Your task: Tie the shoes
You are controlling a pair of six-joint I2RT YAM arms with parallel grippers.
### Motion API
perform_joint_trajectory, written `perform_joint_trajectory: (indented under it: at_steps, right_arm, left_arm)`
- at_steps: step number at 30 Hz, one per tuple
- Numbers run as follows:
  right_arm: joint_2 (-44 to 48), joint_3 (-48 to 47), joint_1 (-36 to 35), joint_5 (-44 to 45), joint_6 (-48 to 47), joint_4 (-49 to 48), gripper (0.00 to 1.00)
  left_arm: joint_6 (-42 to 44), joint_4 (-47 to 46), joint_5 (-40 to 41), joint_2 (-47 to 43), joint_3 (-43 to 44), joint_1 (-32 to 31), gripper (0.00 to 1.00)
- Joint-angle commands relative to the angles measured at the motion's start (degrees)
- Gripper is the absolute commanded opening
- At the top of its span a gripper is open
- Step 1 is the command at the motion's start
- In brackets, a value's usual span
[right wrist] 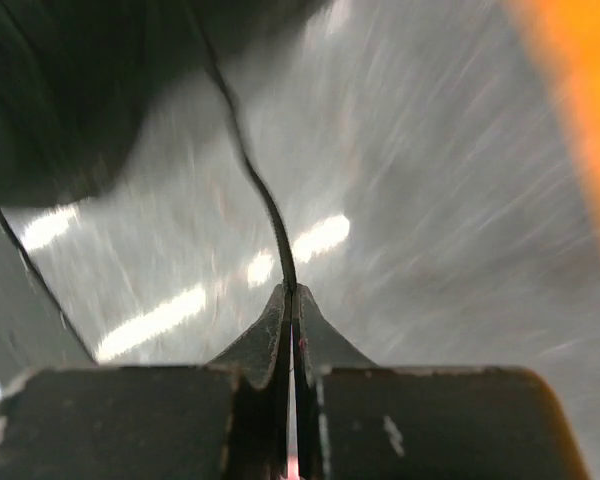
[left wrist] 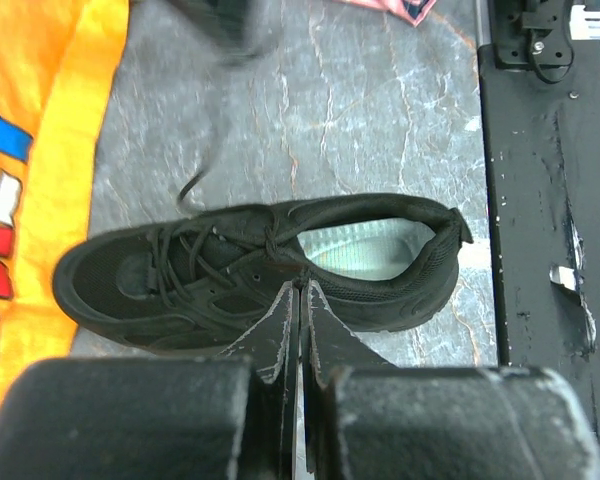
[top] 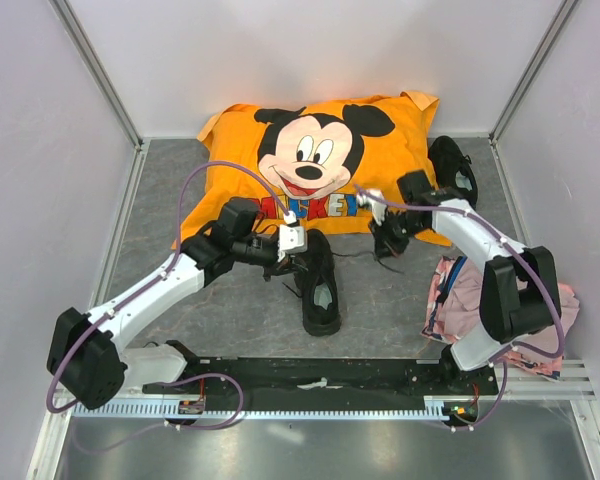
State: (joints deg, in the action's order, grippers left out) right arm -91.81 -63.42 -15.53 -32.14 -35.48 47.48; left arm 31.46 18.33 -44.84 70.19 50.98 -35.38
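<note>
One black shoe (top: 321,290) lies mid-table, toe towards the orange cushion, pale insole (left wrist: 365,248) showing. My left gripper (top: 302,256) (left wrist: 301,286) is shut with its tips above this shoe; I cannot tell whether a lace is pinched there. My right gripper (top: 386,224) (right wrist: 290,291) is shut on a thin black lace (right wrist: 252,175), which runs up from its tips toward a dark blurred mass. That lace (left wrist: 212,135) stretches from the shoe across the table. The second shoe (top: 453,167) sits at the back right, beside the cushion.
A large orange Mickey Mouse cushion (top: 320,160) fills the back of the table, its edge close to the shoe's toe (left wrist: 50,150). A pink cloth (top: 500,305) lies by the right arm's base. A black rail (top: 320,378) runs along the near edge.
</note>
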Motion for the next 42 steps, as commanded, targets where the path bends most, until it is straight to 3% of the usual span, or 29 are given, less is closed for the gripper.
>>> perform_joint_trajectory:
  at_steps: [1, 5, 13, 23, 24, 25, 27, 28, 30, 31, 36, 42]
  right_arm:
    - [1.2, -9.6, -1.9, -9.9, 9.7, -6.7, 0.0]
    - [0.0, -11.9, -6.6, -12.3, 18.6, -17.7, 0.0]
    - [-5.7, -18.9, -18.8, -12.0, 30.3, -28.3, 0.0]
    - [-12.8, -19.7, -28.3, -11.4, 37.5, -37.6, 0.01]
    - [-14.2, -19.8, -28.4, -12.0, 37.6, -37.2, 0.05]
    - [-14.5, -20.2, -28.3, -12.2, 37.4, -35.5, 0.19]
    - [-14.0, -21.0, -28.1, -12.2, 35.9, -32.6, 0.32]
    - [-13.3, -21.3, -27.3, -12.5, 35.9, -30.5, 0.47]
    - [-10.9, -21.6, -26.0, -13.6, 33.0, -28.0, 0.65]
    - [-10.0, -21.9, -24.5, -14.0, 32.2, -25.1, 0.69]
    - [-4.9, -21.1, -18.5, -18.6, 25.7, -15.3, 0.7]
    - [2.3, -11.3, -14.8, -24.5, 13.8, -8.2, 0.66]
  left_arm:
    - [4.6, 0.0, -3.1, -1.6, -0.3, -0.2, 0.02]
    - [6.8, 0.0, -3.8, -2.3, -0.5, -0.6, 0.02]
    - [11.9, 1.5, -3.4, -4.1, -1.8, -2.4, 0.02]
    - [15.1, 2.6, -2.0, -6.3, -4.0, -4.5, 0.02]
    - [14.9, 2.7, -1.8, -6.1, -4.1, -4.5, 0.02]
    - [14.7, 2.7, -1.7, -6.2, -4.1, -4.5, 0.01]
    - [14.0, 2.5, -1.1, -5.9, -4.0, -4.5, 0.02]
    - [13.5, 2.2, -0.9, -5.9, -4.0, -4.5, 0.02]
    - [12.2, 1.3, -0.8, -5.9, -4.1, -4.5, 0.01]
    - [11.8, 0.9, -0.6, -5.9, -4.3, -4.5, 0.02]
    - [9.0, -2.9, 0.5, -5.4, -4.9, -4.4, 0.02]
    - [7.9, -4.9, 0.5, -3.3, -4.1, -3.4, 0.01]
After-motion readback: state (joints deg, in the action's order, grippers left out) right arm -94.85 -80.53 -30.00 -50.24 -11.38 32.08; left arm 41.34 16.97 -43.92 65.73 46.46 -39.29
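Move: The right hand grips its lace beside the shoe, whose middle lies about 17 cm to its left, 8 cm back and 3 cm lower. The left gripper's shut tips are roughly 20 cm left of the right hand, 3 cm back and 9 cm higher. The orange Mickey cloth is some 23 cm ahead, 17 cm left and 6 cm below the right hand. From the left hand, the shoe's middle is about 3 cm right, 5 cm back and 13 cm down. Right hand sweeps its lace up and some 27 cm left over the shoe, opens, retreats right; left hand eases back. ##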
